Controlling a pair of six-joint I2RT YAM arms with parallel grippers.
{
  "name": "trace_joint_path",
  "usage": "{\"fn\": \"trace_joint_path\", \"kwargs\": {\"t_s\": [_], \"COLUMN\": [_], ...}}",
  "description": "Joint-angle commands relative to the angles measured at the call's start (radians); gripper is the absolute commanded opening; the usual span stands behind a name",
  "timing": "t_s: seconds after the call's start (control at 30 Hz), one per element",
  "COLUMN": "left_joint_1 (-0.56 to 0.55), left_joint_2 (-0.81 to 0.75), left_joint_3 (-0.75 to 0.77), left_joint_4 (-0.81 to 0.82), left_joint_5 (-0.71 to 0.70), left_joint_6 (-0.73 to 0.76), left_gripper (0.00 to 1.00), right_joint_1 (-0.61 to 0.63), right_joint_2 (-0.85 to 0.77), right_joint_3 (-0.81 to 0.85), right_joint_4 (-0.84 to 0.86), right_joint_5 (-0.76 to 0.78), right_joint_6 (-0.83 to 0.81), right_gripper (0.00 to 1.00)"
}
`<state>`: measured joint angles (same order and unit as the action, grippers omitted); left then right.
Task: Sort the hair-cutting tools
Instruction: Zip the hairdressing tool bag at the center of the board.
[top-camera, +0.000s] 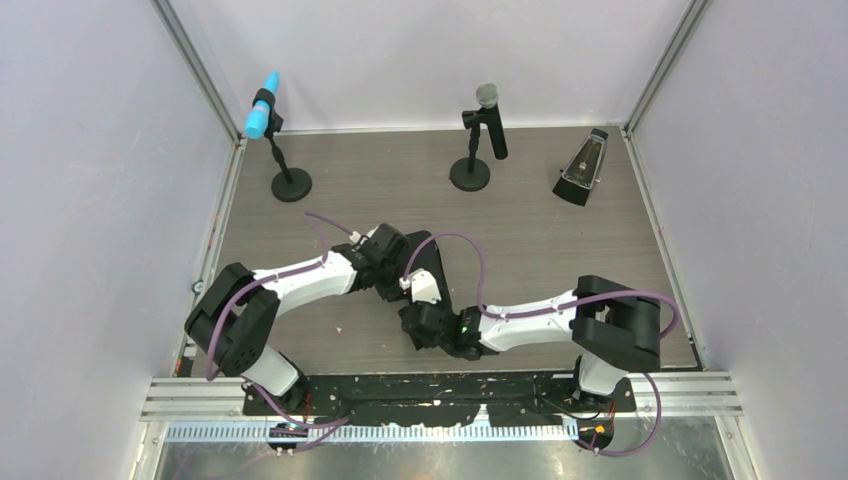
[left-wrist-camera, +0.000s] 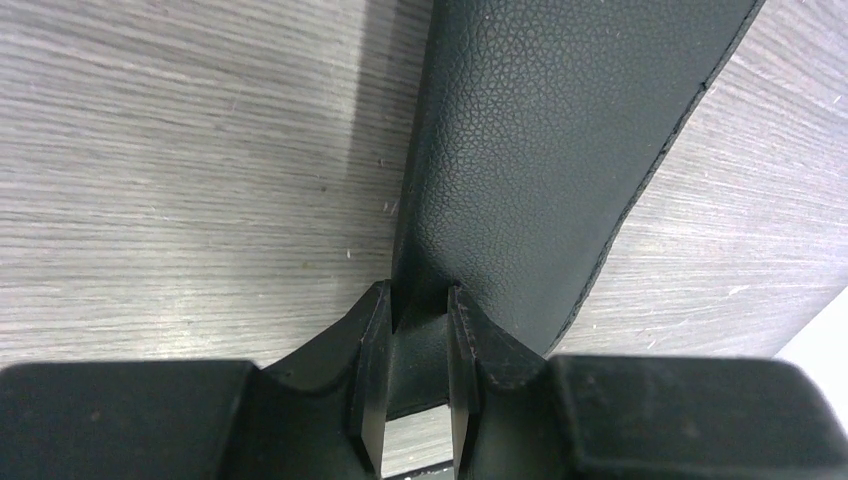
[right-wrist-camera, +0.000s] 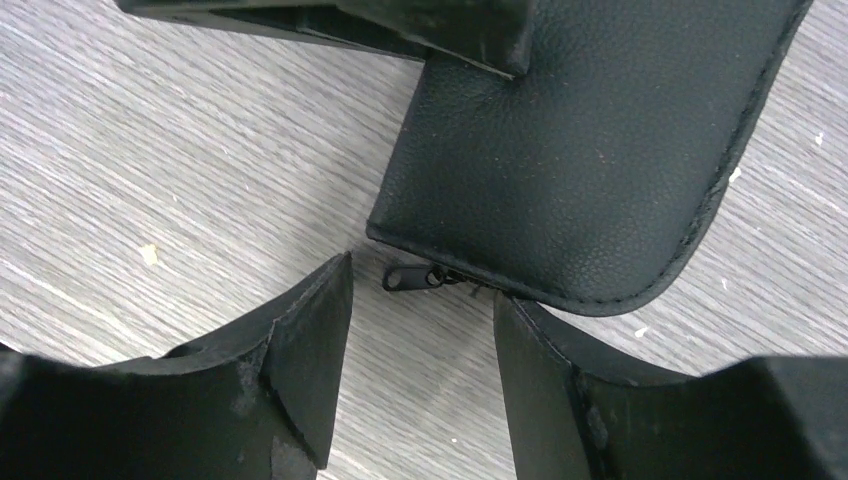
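Observation:
No hair-cutting tools show in any view. A black zip case (top-camera: 440, 262) lies flat on the wood table between the two arms. My left gripper (left-wrist-camera: 420, 295) is shut on the case's edge, and the case's leather (left-wrist-camera: 540, 150) runs away from its fingers. In the top view the left gripper (top-camera: 398, 290) sits at the case's left side. My right gripper (right-wrist-camera: 421, 276) is open at the case's near rounded corner (right-wrist-camera: 580, 150). The small black zip pull (right-wrist-camera: 408, 277) lies on the table just ahead of the gap between its fingers, touched by neither finger.
A blue-headed microphone (top-camera: 263, 118) on a round base stands back left, a silver-headed one (top-camera: 488, 120) back centre, and a dark wedge-shaped object (top-camera: 583, 170) back right. White walls close in both sides. The left gripper's body (right-wrist-camera: 440, 30) crosses the top of the right wrist view.

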<state>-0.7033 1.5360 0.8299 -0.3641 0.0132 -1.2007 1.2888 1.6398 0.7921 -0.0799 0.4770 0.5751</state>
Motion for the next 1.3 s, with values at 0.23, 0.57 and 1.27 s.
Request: {"fn": "trace_joint_path", "kwargs": {"t_s": [0.23,0.57,1.27], "left_joint_1": [0.014,0.023,0.032], "left_joint_2": [0.029,0.001,-0.013], "left_joint_3": [-0.012,-0.002,-0.018], "left_joint_4": [-0.057,-0.105,-0.094], "left_joint_5": [-0.119,-0.148,-0.115], "left_joint_6": [0.020,0.051,0.267], "left_gripper": [0.21,0.20,0.19], "right_joint_1": [-0.027,-0.032,-0.204], "right_joint_2": [0.056,-0.029,-0.191], "right_joint_3": [0.055,0.065,-0.054], "right_joint_4": [0.023,-0.094,-0.237], "right_joint_5": [0.044,0.064,-0.015], "right_joint_6": [0.040,-0.031,-0.143], "right_gripper": [0.50,0.07,0.05]}}
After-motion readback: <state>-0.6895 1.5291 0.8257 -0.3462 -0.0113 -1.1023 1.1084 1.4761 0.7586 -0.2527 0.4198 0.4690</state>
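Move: Just ahead of the open right fingers, about 1 cm forward and 1 cm below, sits the zipper pull, at the spine end of the tool bag's near edge. The near edge's rounded corner is some 4 cm ahead and 7 cm to the right of the right hand; the folded bag's middle is about 10 cm ahead and 2 cm right. From the left hand, which is already pinching the spine, the pull lies roughly 6 cm back, 1 cm right and 2 cm lower. Easing about 1.5 cm forward, the right hand closes its fingers on the zipper pull, then draws it to the right some 6 cm and 2 cm forward along the bag's near edge towards the rounded corner, rising about 2 cm early in the pull. The left hand keeps its pinch on the spine as a counter-hold, shifting barely a centimetre. ##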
